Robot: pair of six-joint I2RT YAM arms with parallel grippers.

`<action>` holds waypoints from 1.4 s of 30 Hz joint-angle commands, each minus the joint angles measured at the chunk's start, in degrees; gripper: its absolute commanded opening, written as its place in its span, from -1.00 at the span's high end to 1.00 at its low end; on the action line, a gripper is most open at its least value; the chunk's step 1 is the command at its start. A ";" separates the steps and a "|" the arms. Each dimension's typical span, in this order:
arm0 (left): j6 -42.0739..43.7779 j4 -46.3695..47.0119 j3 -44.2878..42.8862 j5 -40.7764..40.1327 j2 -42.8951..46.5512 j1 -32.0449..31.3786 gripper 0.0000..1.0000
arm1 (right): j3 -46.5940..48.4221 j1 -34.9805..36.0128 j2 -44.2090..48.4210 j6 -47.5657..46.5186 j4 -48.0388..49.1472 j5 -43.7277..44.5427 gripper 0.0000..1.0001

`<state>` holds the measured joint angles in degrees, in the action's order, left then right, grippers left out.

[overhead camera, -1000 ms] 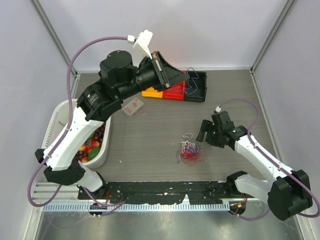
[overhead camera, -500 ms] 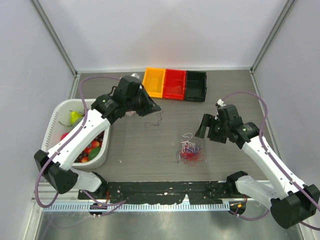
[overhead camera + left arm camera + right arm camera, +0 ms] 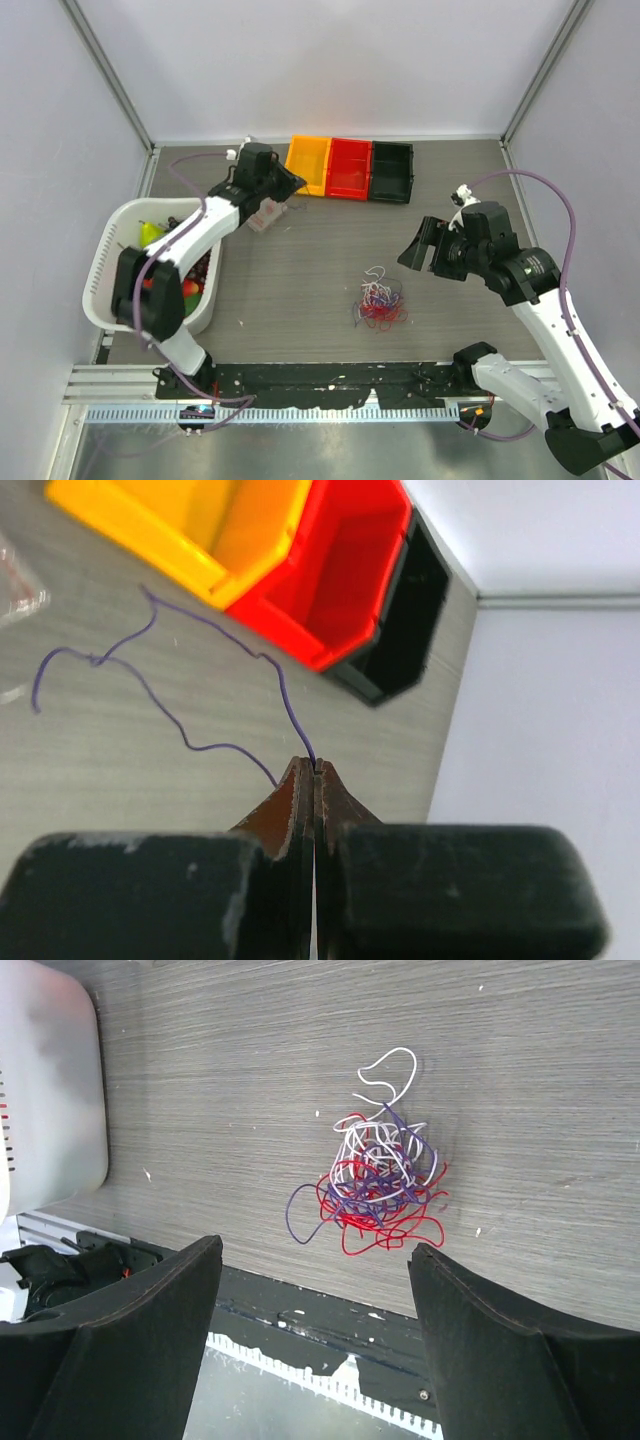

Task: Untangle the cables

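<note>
The cables (image 3: 381,301) lie as one small tangle of red, white and dark purple wires on the table, right of centre; I see no black wire. The tangle also shows in the right wrist view (image 3: 380,1175). My right gripper (image 3: 424,246) is open and empty, above and to the right of the tangle; in its wrist view (image 3: 317,1250) the jaws stand wide apart, nearer than the tangle. My left gripper (image 3: 288,186) is beside the yellow bin. In its wrist view (image 3: 315,770) it is shut on a single purple wire (image 3: 95,661) that hangs above the table.
Yellow (image 3: 307,165), red (image 3: 350,168) and black (image 3: 390,172) bins stand in a row at the back. A clear plastic packet (image 3: 266,214) lies under the left arm. A white basket (image 3: 108,250) holding fruit sits at the left. A black rail (image 3: 330,378) runs along the near edge.
My left arm has swung down from high over the bins to low beside the yellow bin, holding the purple wire. My right gripper has risen, away from the tangle.
</note>
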<state>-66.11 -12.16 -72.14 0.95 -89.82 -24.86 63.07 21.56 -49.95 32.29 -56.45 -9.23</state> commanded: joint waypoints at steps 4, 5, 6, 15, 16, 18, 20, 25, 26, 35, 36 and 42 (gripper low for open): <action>3.09 4.61 -21.96 4.31 -19.49 4.20 1.00 | 2.06 -0.03 1.96 0.31 -5.51 3.86 -0.62; 2.65 4.43 -24.43 5.45 -21.43 4.56 1.00 | 1.97 -0.12 2.49 0.14 -6.04 4.40 -0.62; 2.39 4.17 -27.06 6.34 -23.62 4.65 1.00 | 1.97 -0.12 2.67 -0.04 -6.22 5.18 -0.62; -2.88 3.20 -37.81 6.26 -33.92 6.93 1.00 | 5.48 -0.12 -1.90 -1.62 -6.31 7.65 -0.63; -3.32 3.20 -38.33 6.43 -34.80 7.11 1.00 | 6.01 -0.12 -2.51 -1.18 -6.22 7.65 -0.63; -3.50 2.59 -40.00 6.87 -36.29 7.37 1.00 | 6.45 -0.03 -3.04 -0.75 -6.05 7.56 -0.63; -2.98 1.18 -42.02 6.96 -37.79 7.46 1.00 | 6.02 -0.12 -2.78 -0.04 -5.87 7.91 -0.63; 0.18 -2.59 -49.22 7.13 -42.80 8.07 1.00 | 4.34 -0.12 -2.95 0.58 -4.72 8.36 -0.63; 0.62 -3.12 -50.89 7.48 -43.94 8.08 1.00 | 4.60 -0.12 -3.30 0.49 -4.99 8.27 -0.63; 6.16 -9.28 -57.85 6.17 -48.78 8.87 1.00 | 4.61 -0.12 -2.26 2.85 -5.78 8.00 -0.62; 6.86 -9.63 -58.55 6.17 -48.87 9.04 1.00 | 4.61 -0.12 -1.82 3.38 -5.96 8.27 -0.62; 7.13 -10.34 -65.14 9.41 -52.20 9.13 1.00 | 6.01 -0.12 0.30 4.62 -8.41 8.53 -0.62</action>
<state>-60.66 -22.83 -131.68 7.77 -140.57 -16.21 66.96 21.56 -51.46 35.16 -63.31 -1.56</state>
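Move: The left hand holds the freed purple cable; the yellow bin it is bound for lies about 19 cm ahead, 2 cm to its left and 18 cm below. The red bin adjoins on the right, 19 cm ahead and 9 cm right of the hand; the card box lies some 5 cm ahead and 11 cm left. From the right hand, the yellow bin is roughly 38 cm ahead and 26 cm left. Left hand carries the pinched purple cable about 21 cm forward, sinking some 6 cm, to over the yellow bin. ##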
